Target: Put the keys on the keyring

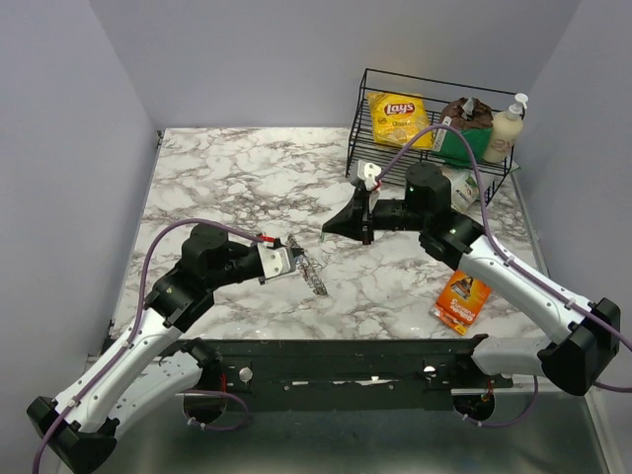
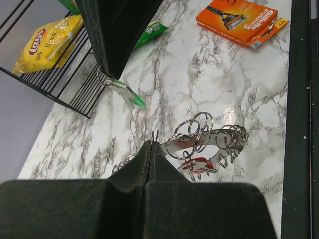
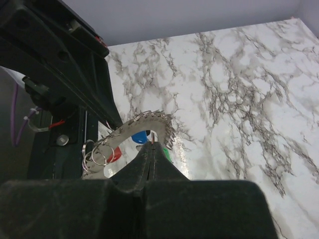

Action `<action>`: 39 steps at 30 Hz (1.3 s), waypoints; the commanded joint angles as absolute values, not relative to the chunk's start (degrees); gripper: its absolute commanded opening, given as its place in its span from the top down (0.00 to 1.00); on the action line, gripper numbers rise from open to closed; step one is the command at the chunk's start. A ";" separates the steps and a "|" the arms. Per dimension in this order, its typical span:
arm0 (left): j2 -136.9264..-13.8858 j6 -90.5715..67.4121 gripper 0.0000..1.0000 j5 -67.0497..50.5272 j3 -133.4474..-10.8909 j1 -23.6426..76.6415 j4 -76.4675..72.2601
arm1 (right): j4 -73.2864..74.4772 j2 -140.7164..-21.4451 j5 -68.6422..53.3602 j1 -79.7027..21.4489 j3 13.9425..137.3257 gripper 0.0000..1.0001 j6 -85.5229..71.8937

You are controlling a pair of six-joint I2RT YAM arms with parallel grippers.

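My left gripper (image 1: 293,259) (image 2: 151,144) is shut on the rim of the keyring (image 1: 313,272) (image 2: 219,139), a flat grey toothed ring held edge-up over the marble with several small split rings threaded on it. A red key (image 2: 197,164) (image 3: 113,154) hangs from it. A blue key (image 3: 139,137) shows through the keyring's (image 3: 149,119) open centre. My right gripper (image 1: 328,229) (image 3: 151,147) faces the keyring from the far side, shut on a thin metal loop. The green key (image 2: 128,94) (image 3: 166,155) dangles from that loop below the fingers.
A black wire basket (image 1: 357,148) stands at the back right with a yellow Lay's bag (image 1: 398,117) (image 2: 45,42), a dark packet and a pump bottle (image 1: 506,133). An orange razor pack (image 1: 462,299) (image 2: 239,20) lies near the front right.
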State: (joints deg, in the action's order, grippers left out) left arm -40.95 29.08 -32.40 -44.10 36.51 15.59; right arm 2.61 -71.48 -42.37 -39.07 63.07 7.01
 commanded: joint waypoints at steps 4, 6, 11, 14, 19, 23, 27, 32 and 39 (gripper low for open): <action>-40.87 28.83 1.00 -33.84 -44.56 36.65 13.10 | 5.62 -73.12 -44.91 -42.53 66.00 0.99 10.37; -40.87 28.57 1.00 -33.49 -44.47 36.65 12.83 | 6.24 -73.13 -44.91 -43.06 65.83 0.99 10.72; -40.87 28.30 1.00 -33.22 -44.38 36.74 12.57 | 6.07 -72.60 -45.09 -44.38 64.69 0.99 11.43; -40.78 28.13 1.00 -33.22 -44.30 36.74 12.39 | 5.98 -72.42 -45.88 -44.65 64.16 0.99 11.51; -40.61 27.86 1.00 -33.22 -44.21 36.65 12.04 | 5.89 -72.42 -46.14 -45.35 63.37 0.99 11.60; -40.34 27.42 1.00 -33.05 -43.95 36.65 11.25 | 5.98 -72.95 -46.41 -45.61 63.19 0.99 11.51; -40.34 27.42 1.00 -33.05 -43.95 36.56 11.16 | 6.50 -73.47 -46.41 -46.14 63.46 0.99 11.60; -40.25 27.51 1.00 -32.96 -43.68 36.56 11.16 | 7.73 -74.18 -46.58 -46.67 64.33 0.99 12.30; -39.99 27.77 1.00 -33.31 -43.68 36.48 11.16 | 8.35 -75.15 -45.18 -47.02 64.60 0.99 12.39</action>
State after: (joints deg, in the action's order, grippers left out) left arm -41.10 27.79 -32.40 -43.88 36.51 14.22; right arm 7.05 -74.48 -45.04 -46.46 63.57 11.64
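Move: The place I'm taking the green key to, the small wire ring at my left fingertips, lies about 4 cm back from my right hand, some 5 cm to its left and roughly 3 cm below. The keyring's toothed band hangs from there, its middle about 7 cm back, 3 cm left and 7 cm below my right hand; the red key on it is some 6 cm back, 4 cm left and 6 cm down. From my left hand, the green key is about 4 cm ahead, 4 cm to the right and 2 cm higher. With my left hand holding the keyring practically still, I bring the green key in with my right: back about 5 cm and left 3 cm towards the ring at my left fingertips, quick at first, then slower, sinking about 3 cm, mostly late on. The right wrist swings some 10 degrees counter-clockwise, and both grippers stay shut on what they hold. ##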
